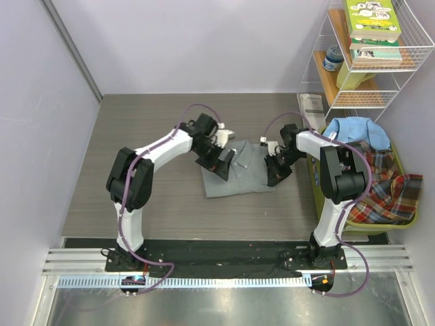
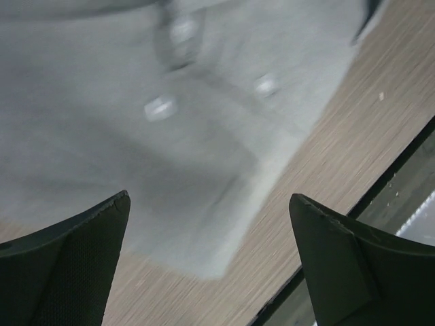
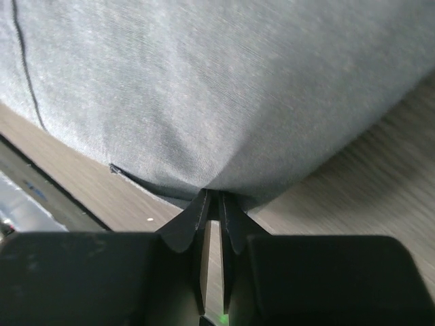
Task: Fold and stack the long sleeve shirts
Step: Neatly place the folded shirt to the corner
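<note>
The grey shirt [image 1: 241, 173] lies folded in a rough rectangle in the middle of the table, collar to the back. My left gripper [image 1: 219, 163] is over its left part. In the left wrist view it [image 2: 211, 204] is open and empty, just above the shirt's buttoned front [image 2: 170, 122] and one corner. My right gripper [image 1: 275, 171] is at the shirt's right edge. In the right wrist view it [image 3: 216, 197] is shut on a pinch of the grey cloth [image 3: 224, 88]. A light blue shirt [image 1: 353, 129] and a plaid shirt [image 1: 384, 187] lie in the bin.
A yellow-green bin [image 1: 314, 178] stands at the table's right edge, the plaid shirt hanging over its rim. A white wire shelf [image 1: 367, 54] with books stands at the back right. A small white part of my left gripper shows behind the grey shirt. The table's near edge [image 2: 380, 183] is close.
</note>
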Available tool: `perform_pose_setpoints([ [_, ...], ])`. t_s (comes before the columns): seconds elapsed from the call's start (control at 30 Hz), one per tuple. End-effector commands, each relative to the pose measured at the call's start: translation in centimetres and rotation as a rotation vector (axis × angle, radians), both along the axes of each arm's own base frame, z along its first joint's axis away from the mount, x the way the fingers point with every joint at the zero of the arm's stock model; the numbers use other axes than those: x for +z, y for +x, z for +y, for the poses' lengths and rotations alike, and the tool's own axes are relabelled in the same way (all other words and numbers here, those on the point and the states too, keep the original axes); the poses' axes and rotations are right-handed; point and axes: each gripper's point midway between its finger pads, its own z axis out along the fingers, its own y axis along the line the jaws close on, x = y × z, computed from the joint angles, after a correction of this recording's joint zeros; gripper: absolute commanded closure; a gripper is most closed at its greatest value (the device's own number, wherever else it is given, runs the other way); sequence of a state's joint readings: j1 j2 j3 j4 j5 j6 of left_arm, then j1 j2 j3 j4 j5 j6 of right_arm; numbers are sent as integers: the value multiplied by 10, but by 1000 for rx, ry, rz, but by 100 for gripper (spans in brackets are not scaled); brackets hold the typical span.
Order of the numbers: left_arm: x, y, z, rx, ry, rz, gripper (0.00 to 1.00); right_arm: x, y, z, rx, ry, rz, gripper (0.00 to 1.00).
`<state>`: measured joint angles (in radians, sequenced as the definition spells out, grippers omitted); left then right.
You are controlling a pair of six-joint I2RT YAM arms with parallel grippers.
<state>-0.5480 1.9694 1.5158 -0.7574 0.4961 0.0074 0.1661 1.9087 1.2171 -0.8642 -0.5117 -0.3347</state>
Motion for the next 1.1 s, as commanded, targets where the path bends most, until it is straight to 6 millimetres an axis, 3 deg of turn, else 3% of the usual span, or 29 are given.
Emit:
perform_pose_setpoints([
  [0.0,15,-6,-55,24,5,-142,0,24,-4,23,-12,128,-4,82],
  [0.2,-9,1,-81,191,152,-245,0,63,11,24,-92,197,-77,53],
  [0.33,-46,14,-71,302,278,-240,0,78,19,14,-115,167,-149,40],
  [0.43,-60,24,-50,319,345,-228,0,82,18,11,-112,156,-171,35],
  [0.53,-71,32,-11,282,436,-184,0,84,16,8,-101,143,-182,34],
  [0.57,-71,40,16,273,471,-163,0,84,17,8,-98,139,-188,33],
  [0.63,-73,45,47,271,485,-124,0,86,18,8,-88,137,-200,33],
  [0.67,-71,60,79,254,485,-118,0,88,20,6,-89,135,-210,33],
  [0.73,-70,63,109,184,476,-64,0,88,23,6,-91,133,-210,33],
  [0.77,-70,72,141,180,495,-51,0,90,25,6,-90,137,-217,33],
  [0.83,-73,83,183,104,551,-44,0,89,28,5,-96,136,-215,33],
  [0.87,-75,90,215,127,540,-12,0,90,30,6,-94,137,-218,33],
  [0.9,-87,91,234,64,551,15,0,90,31,5,-96,135,-219,33],
  [0.97,-84,103,278,71,556,45,0,89,33,3,-102,134,-214,33],
  [1.0,-86,103,290,40,555,64,0,88,34,3,-104,132,-211,33],
  [1.03,-89,109,318,20,566,60,0,88,34,3,-105,134,-206,33],
  [1.07,-88,111,326,-7,556,53,0,87,34,3,-108,136,-204,33],
])
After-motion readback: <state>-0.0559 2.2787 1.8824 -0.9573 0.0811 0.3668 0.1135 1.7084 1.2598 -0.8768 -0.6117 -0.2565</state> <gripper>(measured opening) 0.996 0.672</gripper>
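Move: The folded shirt lies under the left hand, its middle about 5 cm to the right, 2 cm farther out and 6 cm below; its collar is some 10 cm ahead and 4 cm right, at the same height. The table's bare back-left corner is roughly 37 cm ahead and 47 cm left. The right gripper is about 17 cm right and 2 cm back, down at table level. From that right hand the shirt's middle lies some 12 cm left and 5 cm ahead. With its fingers wide open, the left hand slips about 8 cm to the right and slightly back over the shirt while sinking some 5 cm onto the cloth, then reverses and drags the shirt under its fingertips in a long, quickening sweep left and forward towards the table's back-left corner, the tilted fingers turning about 30 degrees to near upright. Meanwhile the right hand opens, lets go of the shirt's right edge, rises about 8 cm and stays clear. ##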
